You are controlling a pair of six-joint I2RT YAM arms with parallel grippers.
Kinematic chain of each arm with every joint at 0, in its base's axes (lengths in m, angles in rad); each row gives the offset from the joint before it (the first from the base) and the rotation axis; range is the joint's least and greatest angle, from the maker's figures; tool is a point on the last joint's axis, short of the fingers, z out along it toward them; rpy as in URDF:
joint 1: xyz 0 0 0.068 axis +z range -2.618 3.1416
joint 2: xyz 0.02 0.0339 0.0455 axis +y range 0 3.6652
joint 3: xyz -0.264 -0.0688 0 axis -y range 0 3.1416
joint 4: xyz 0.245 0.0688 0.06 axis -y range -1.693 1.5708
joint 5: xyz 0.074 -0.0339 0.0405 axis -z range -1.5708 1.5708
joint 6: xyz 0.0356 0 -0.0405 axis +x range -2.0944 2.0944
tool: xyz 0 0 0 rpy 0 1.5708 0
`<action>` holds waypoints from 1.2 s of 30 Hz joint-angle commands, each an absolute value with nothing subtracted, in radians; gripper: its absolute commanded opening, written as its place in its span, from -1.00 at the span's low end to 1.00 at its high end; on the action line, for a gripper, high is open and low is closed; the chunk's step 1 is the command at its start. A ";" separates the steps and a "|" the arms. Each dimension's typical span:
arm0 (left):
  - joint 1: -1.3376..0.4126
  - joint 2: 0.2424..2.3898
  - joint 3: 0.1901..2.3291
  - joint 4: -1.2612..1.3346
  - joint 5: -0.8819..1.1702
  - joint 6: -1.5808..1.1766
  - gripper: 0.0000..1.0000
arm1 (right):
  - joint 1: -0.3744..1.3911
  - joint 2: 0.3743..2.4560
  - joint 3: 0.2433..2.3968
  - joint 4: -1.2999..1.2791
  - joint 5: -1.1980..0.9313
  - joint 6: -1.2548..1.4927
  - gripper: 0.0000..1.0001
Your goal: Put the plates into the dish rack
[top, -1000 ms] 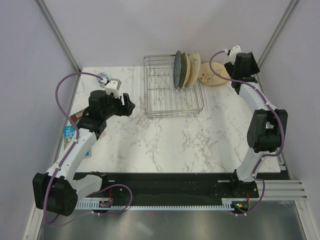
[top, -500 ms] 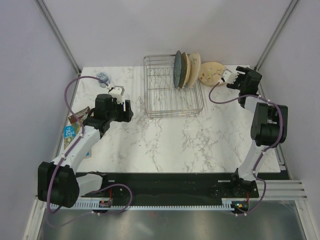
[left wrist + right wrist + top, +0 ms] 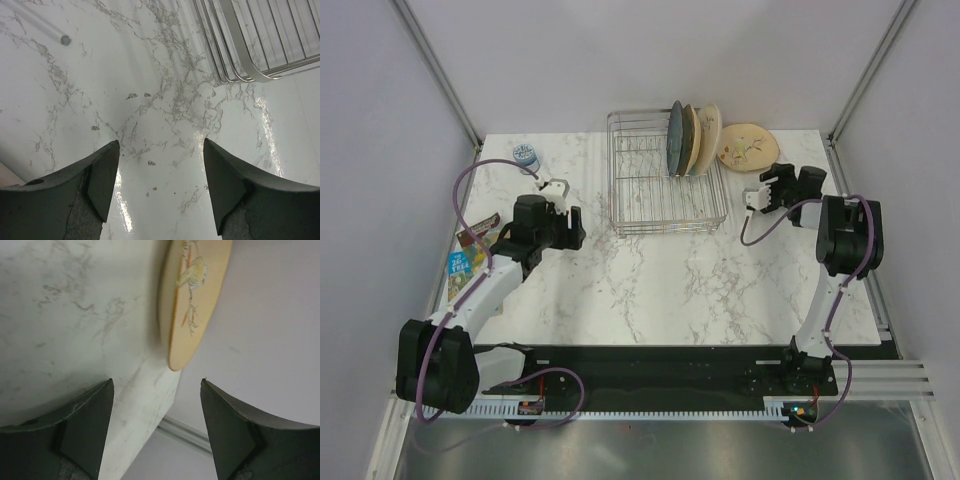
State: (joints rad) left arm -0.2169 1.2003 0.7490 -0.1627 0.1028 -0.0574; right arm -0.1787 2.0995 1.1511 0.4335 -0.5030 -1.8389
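The silver wire dish rack (image 3: 655, 190) stands at the back middle of the table. Three plates stand on edge at its right end: a dark one (image 3: 675, 138), a tan one (image 3: 690, 140) and a cream one (image 3: 709, 132). A cream-tan plate with sprigs (image 3: 748, 147) (image 3: 197, 295) lies on the table just right of the rack. My right gripper (image 3: 767, 186) (image 3: 157, 390) hovers open in front of it, empty and apart from it. Left of the rack, my left gripper (image 3: 572, 226) (image 3: 161, 150) is open over bare marble, with the rack's corner (image 3: 250, 55) ahead.
A small blue-lidded item (image 3: 525, 155) sits at the back left corner. Printed packets (image 3: 470, 250) lie along the left table edge. The table's right edge (image 3: 855, 215) and a frame post run close beside the right arm.
The right gripper has drawn back toward the near side, closer to the sprig plate, and its jaws have narrowed a little. The left arm has shifted slightly nearer.
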 commanded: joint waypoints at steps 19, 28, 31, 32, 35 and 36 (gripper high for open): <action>-0.206 1.292 0.755 -0.112 0.115 -0.023 0.47 | -0.143 2.493 1.601 0.255 -0.598 -2.091 -0.68; -0.206 1.284 0.747 -0.100 0.133 -0.046 0.47 | -0.178 2.256 1.323 0.218 -0.592 -2.171 -1.00; -0.206 1.272 0.746 -0.092 0.141 -0.057 0.47 | -0.202 2.098 1.139 0.177 -0.572 -2.189 -1.00; -0.206 1.267 0.744 -0.092 0.141 -0.061 0.47 | -0.216 2.053 1.052 0.158 -0.552 -2.191 -1.00; -0.206 1.241 0.742 -0.095 0.144 -0.098 0.47 | -0.247 1.875 0.894 0.072 -0.508 -2.204 -1.00; -0.206 1.223 0.742 -0.097 0.143 -0.112 0.50 | -0.256 1.783 0.855 0.040 -0.500 -2.209 -1.00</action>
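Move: The flat plate's middle lies about 14 cm ahead of the open right hand, 7 cm to its left and 4 cm below. The dish rack's middle is some 28 cm to this hand's left and 3 cm farther out, at much its height; the loaded plates stand about 21 cm left, 10 cm ahead and a little higher. From the left hand the flat plate is roughly 35 cm ahead, 48 cm right and 11 cm below. The flat plate's near right rim is what the right hand goes for: it reaches forward about 8 cm while dipping some 4 cm, shuts its fingers on the rim, then pulls the pinched plate straight back about 14 cm, low over the table. The empty left hand only sinks around 3 cm, staying open. ##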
